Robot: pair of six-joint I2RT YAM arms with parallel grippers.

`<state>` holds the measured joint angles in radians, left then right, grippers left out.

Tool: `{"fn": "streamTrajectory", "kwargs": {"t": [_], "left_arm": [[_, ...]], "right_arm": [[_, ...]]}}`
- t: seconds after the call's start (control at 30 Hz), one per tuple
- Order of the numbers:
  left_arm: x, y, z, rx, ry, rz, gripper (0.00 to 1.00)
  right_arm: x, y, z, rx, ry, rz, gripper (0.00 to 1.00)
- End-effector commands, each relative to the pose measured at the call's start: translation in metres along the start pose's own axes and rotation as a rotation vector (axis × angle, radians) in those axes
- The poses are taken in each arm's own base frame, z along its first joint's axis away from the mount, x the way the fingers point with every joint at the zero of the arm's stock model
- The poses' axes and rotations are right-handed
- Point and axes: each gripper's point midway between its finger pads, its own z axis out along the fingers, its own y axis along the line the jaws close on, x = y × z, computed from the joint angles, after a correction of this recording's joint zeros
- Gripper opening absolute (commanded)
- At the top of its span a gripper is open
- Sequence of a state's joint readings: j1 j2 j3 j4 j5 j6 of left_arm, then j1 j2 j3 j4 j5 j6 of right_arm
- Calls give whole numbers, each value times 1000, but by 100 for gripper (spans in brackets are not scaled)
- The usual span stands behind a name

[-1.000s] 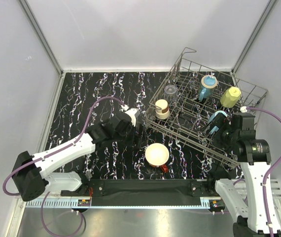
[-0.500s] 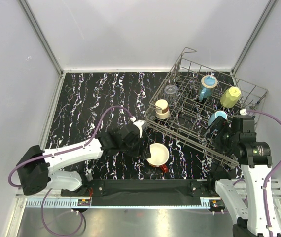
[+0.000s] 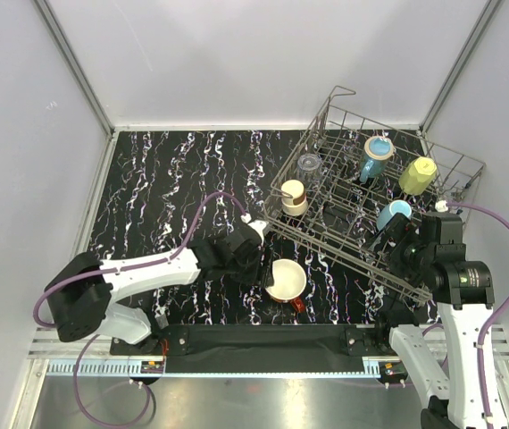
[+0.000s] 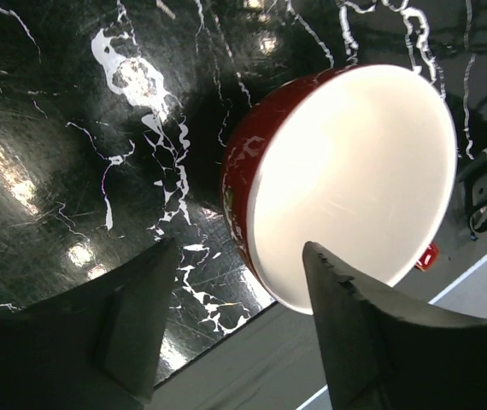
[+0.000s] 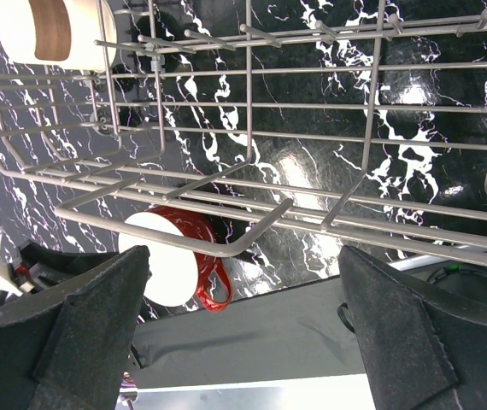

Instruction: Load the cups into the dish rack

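A wide red mug with a pale inside stands on the black marbled table, and also shows in the left wrist view. My left gripper is open, and its jaws straddle the mug's left wall, one finger outside and one over the pale inside. The dish rack holds a clear tumbler, a cream-brown cup, a teal cup, a yellow-green cup and a light-blue cup. My right gripper is open and empty over the rack's near edge, just near of the light-blue cup.
The rack stands askew at the back right, against the right wall. A black strip runs along the table's near edge, just near of the red mug. White walls close in the back and both sides. Purple cables trail from both arms.
My left arm has come down to the rim of the red mug. My right gripper has drawn back from the light-blue cup, which stays in the rack.
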<state>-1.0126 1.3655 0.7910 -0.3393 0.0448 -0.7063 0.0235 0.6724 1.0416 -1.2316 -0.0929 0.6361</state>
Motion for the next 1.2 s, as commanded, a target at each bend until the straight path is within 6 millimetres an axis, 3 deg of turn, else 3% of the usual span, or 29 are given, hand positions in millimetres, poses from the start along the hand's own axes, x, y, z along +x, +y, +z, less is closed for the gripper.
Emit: {"fn": "streamTrajectory", "kwargs": {"t": [0.0,0.17,0.3,0.47,0.63,0.87,1.17], "left_arm": [[-9,-5,7,13,-40,10,63],[-5,-4,12,13,-19,17,41],[0,1,13,4,-12,15,34],[1,-1,12,21,-12,21,13],[0,-6,7,46,-11,40,0],[-4,-26,-17,149,-35,55,0],[-30,-77,-88,400,-153,133,0]], "right_arm": [[-3,6,-8,-28,-15,-6,100],[-3,4,-9,-21,-17,-8,100],[-1,4,-10,-21,-15,-5,100],[1,6,-12,-38,-13,6,100],[4,6,-11,-48,0,9,100],[16,8,1,-69,64,21,100],[26,22,15,-151,148,8,100]]}}
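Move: Just right of the left hand, about 5 cm over and 1 cm ahead, is the middle of the red cup with the white inside, roughly 3 cm below it; the open fingers already straddle its left rim. The dish rack's middle lies some 22 cm ahead and 26 cm right, and the brown-banded cup in the rack about 20 cm ahead and 7 cm right. From the right hand, the red cup is about 22 cm left, level forward and 17 cm down. Closing on the red cup's left wall, one finger inside and one outside, the left hand first settles about 1.5 cm lower, pinches it, then lifts more than 5 cm while easing some 2 cm back and tilting slightly. Late on, the open, empty right hand shifts about 2.5 cm left and 2 cm down, towards the cup. ##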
